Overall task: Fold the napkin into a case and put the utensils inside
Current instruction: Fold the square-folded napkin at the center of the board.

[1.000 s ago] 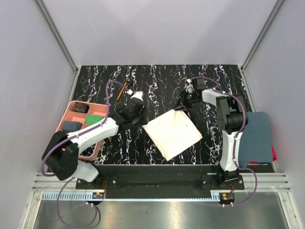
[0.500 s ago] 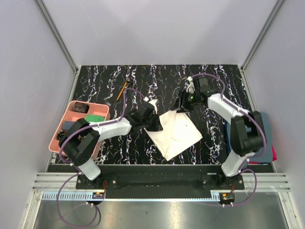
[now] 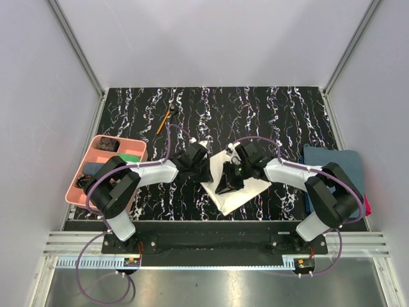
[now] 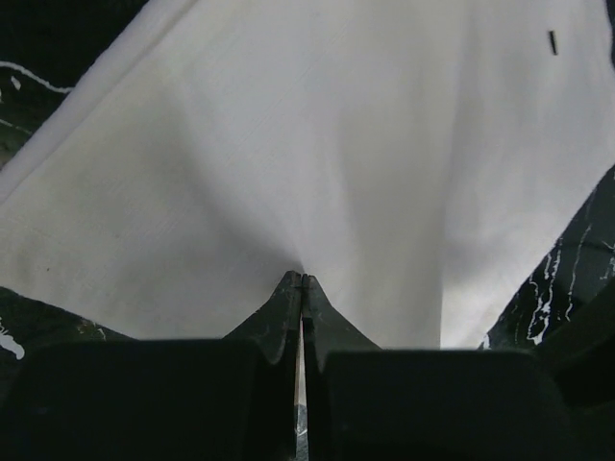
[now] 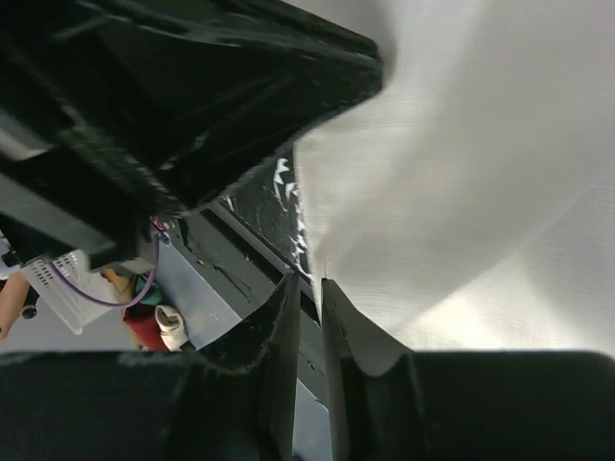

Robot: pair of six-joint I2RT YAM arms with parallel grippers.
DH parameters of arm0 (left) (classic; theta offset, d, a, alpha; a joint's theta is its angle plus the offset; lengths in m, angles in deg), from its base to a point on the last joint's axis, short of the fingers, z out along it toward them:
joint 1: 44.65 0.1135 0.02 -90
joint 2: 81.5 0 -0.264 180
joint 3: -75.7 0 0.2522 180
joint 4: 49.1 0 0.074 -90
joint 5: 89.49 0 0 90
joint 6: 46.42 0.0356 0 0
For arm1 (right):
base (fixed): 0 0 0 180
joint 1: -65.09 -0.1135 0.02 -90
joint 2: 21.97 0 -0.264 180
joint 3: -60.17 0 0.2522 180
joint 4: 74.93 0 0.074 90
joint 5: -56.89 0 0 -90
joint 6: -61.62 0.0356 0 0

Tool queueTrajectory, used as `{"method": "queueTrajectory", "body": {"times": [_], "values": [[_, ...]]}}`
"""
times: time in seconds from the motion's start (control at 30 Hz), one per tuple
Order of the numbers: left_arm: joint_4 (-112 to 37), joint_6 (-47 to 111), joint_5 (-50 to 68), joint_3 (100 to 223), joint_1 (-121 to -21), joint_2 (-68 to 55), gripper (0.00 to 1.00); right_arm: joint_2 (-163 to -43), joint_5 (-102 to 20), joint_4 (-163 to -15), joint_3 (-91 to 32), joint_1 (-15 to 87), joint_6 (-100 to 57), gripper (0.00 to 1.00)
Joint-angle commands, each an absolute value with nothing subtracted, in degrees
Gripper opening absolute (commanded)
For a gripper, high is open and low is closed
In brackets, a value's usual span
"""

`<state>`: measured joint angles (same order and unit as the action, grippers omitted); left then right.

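The cream napkin (image 3: 248, 184) lies at the table's middle, rumpled under both grippers. My left gripper (image 3: 208, 174) is shut on its left edge. In the left wrist view the cloth (image 4: 317, 144) fans out from the closed fingertips (image 4: 291, 293). My right gripper (image 3: 223, 188) hangs low over the napkin's near-left part. In the right wrist view its jaws stand a narrow gap apart with nothing between them, and the napkin (image 5: 480, 192) edge touches one fingertip (image 5: 332, 288). Of the utensils, the orange-handled stick (image 3: 163, 121) lies at the far left; I cannot make out the spoon.
A pink compartment tray (image 3: 96, 142) stands at the left edge. A dark blue-grey towel (image 3: 339, 169) lies at the right edge. The left gripper's black body (image 5: 192, 96) sits right beside the right gripper. The table's front rail (image 3: 211, 230) lies just below the napkin.
The left gripper moved right to the napkin's left edge and shut on it. The right gripper came from the napkin's far corner toward the near left, and the napkin is now bunched.
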<state>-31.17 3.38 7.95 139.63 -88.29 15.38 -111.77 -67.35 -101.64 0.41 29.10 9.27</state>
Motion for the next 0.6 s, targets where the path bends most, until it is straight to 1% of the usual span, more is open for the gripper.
{"method": "queueTrajectory", "body": {"times": [0.0, 0.23, 0.37, 0.47, 0.57], "values": [[-32.5, 2.2, 6.0, 139.0, -88.2, 16.5, 0.0, -113.5, -70.1, -92.7, 0.9, 25.2, 13.3, 0.23], [-31.8, 2.5, 4.5, 138.9, -88.0, 17.8, 0.0, -112.1, -67.4, -92.8, 5.5, 23.4, 12.4, 0.22], [-32.0, 2.6, 4.3, 138.6, -87.8, 18.0, 0.0, -111.1, -68.4, -91.6, 9.3, 23.4, 12.7, 0.22], [-31.7, 2.9, 4.4, 138.6, -87.5, 17.8, 0.0, -108.8, -69.1, -94.1, 7.9, 23.4, 12.0, 0.22], [-31.1, 3.1, 4.6, 138.9, -87.4, 16.5, 0.0, -103.7, -66.9, -98.4, 4.9, 23.5, 11.0, 0.24]]}}
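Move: Lying about 9 cm back, 3 cm to the right and 5 cm below the right hand is the napkin's near corner. The napkin's middle is some 6 cm ahead and 6 cm right of that hand, and its far corner about 22 cm ahead and 9 cm right, both also some 5 cm down. From the left hand, already down on the napkin's left part, the near corner lies roughly 14 cm back and 7 cm right, the middle about 10 cm right. Drawing back about 5 cm over the napkin towards its near corner, the right hand first swings some 2.5 cm left and then returns, sinking about 3 cm in the later part so its tips come close above the near-left edge. Its fingers stay slightly open. The left hand holds in place, closed tips still pressing down on the napkin. ##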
